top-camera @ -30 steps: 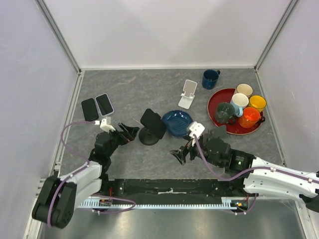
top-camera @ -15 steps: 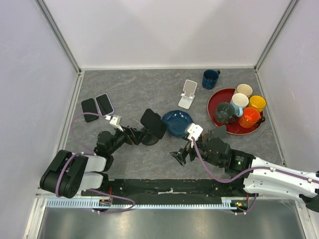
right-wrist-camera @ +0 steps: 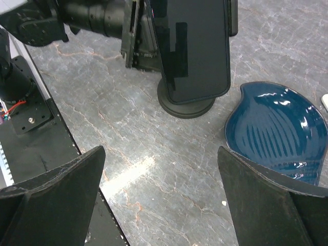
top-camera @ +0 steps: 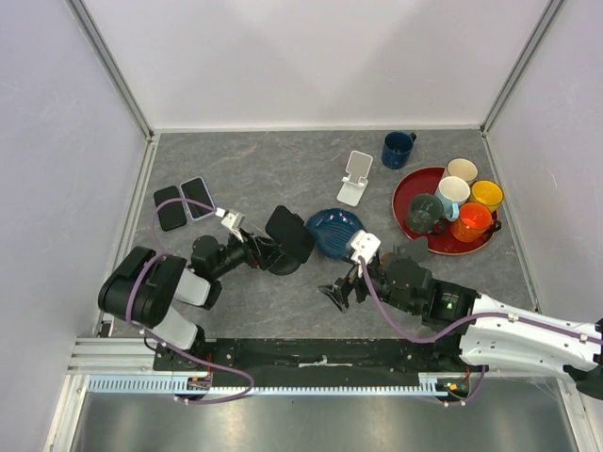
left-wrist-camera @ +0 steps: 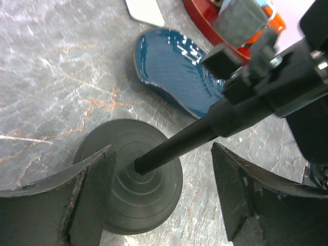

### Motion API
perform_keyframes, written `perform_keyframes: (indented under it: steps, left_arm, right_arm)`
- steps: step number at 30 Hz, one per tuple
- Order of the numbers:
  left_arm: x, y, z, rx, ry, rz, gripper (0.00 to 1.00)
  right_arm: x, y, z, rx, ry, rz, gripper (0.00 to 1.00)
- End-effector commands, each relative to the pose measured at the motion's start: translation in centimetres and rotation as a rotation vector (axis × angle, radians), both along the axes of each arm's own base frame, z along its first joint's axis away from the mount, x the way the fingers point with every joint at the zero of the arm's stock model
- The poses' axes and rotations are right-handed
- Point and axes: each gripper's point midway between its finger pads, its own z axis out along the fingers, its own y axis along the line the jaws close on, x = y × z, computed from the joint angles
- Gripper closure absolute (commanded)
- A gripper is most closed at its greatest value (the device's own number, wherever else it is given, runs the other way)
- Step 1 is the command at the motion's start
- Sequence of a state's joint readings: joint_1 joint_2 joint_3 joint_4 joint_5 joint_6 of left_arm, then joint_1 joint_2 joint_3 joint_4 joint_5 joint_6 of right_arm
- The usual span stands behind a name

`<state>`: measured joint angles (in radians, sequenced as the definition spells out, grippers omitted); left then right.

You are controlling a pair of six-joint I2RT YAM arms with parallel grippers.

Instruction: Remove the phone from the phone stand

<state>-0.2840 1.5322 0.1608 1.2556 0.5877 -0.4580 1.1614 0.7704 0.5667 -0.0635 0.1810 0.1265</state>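
Observation:
A black phone (top-camera: 291,232) sits in a black phone stand (top-camera: 280,259) with a round base, near the table's middle. In the right wrist view the phone (right-wrist-camera: 195,48) stands upright on the stand's base (right-wrist-camera: 186,107). My left gripper (top-camera: 261,252) is open at the stand; in the left wrist view its fingers straddle the round base (left-wrist-camera: 130,182) and the stem (left-wrist-camera: 200,134). My right gripper (top-camera: 341,290) is open and empty on the near side of the stand, facing the phone's screen.
A blue dish (top-camera: 335,233) lies right of the stand. A white phone stand (top-camera: 356,176), a blue mug (top-camera: 398,148) and a red tray (top-camera: 415,185) with several mugs are at the back right. Two phones (top-camera: 184,201) lie flat at the left.
My left gripper has reached right, from left of the stand to its base. My right gripper has hardly moved. The phone and stand have not moved.

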Motion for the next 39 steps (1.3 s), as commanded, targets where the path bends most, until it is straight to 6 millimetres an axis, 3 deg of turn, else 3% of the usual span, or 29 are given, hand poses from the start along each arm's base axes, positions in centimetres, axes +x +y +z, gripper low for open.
perform_keyframes:
  steps: [1, 10, 20, 23, 24, 25, 27, 29, 30, 31, 33, 34, 39]
  left_arm:
    - [0.3, -1.2, 3.4, -0.028, -0.235, -0.085, 0.24]
    - [1.2, -2.6, 2.5, -0.040, -0.222, -0.134, 0.27]
    - [1.4, -3.6, 1.9, -0.027, -0.229, -0.135, 0.31]
    - [0.9, -4.0, 1.3, -0.014, -0.223, -0.125, 0.44]
    - [1.0, -3.8, 1.2, -0.011, -0.217, -0.100, 0.48]
    - [0.6, -3.8, 1.1, -0.011, -0.219, -0.095, 0.54]
    - [0.7, -3.4, 1.2, -0.014, -0.219, -0.065, 0.59]
    - [0.5, -3.2, 1.1, -0.011, -0.220, -0.050, 0.65]
    - [0.8, -2.9, 1.1, -0.007, -0.218, -0.021, 0.69]
    - [0.5, -2.9, 0.8, -0.002, -0.210, -0.015, 0.75]
    - [0.6, -2.5, 1.0, 0.004, -0.222, 0.012, 0.80]
    - [0.3, -2.6, 1.0, 0.009, -0.223, 0.015, 0.84]
    - [0.0, -3.0, 0.3, 0.089, -0.258, 0.038, 0.89]
  right_arm:
    - [0.4, 0.7, 3.8, 0.084, -0.031, -0.014, 0.02]
    - [0.8, 0.7, 4.1, 0.095, -0.017, -0.040, 0.02]
    - [1.2, 2.1, 3.4, 0.068, 0.010, -0.041, 0.02]
    - [1.7, 2.7, 3.6, 0.069, 0.024, -0.062, 0.02]
    - [1.8, 3.1, 4.5, 0.082, 0.022, -0.062, 0.02]
    - [2.0, 3.4, 4.0, 0.060, 0.036, -0.067, 0.02]
    - [2.3, 4.1, 5.2, 0.073, 0.037, -0.083, 0.02]
    - [2.8, 4.5, 4.7, 0.036, 0.038, -0.116, 0.02]
    - [3.2, 4.8, 5.7, 0.044, 0.030, -0.134, 0.02]
    - [3.2, 5.2, 4.9, -0.001, 0.037, -0.148, 0.02]
    - [4.1, 5.3, 6.2, -0.007, 0.012, -0.208, 0.02]
    - [4.2, 5.6, 5.8, -0.036, 0.005, -0.217, 0.02]
    - [5.5, 5.9, 7.7, -0.034, -0.040, -0.314, 0.02]
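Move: The phone stand's post is just beside my left fingers, about 3 cm to the right, 1 cm ahead and 2 cm lower. The phone in its holder is roughly 5 cm right, 4 cm ahead and 9 cm above this hand; the blue dish lies some 19 cm right and 9 cm ahead, about 7 cm lower. From my right hand the phone is about 13 cm ahead and 13 cm left, slightly lower. I drop my left hand about 3 cm, slide it some 3 cm right onto the stand's post, and close the fingers until they pinch it low down, just above the round base. My right hand, fingers kept wide open, comes in late towards the stand, about 6 cm left, 5 cm up and 4 cm forward, turning some 10 degrees clockwise. ##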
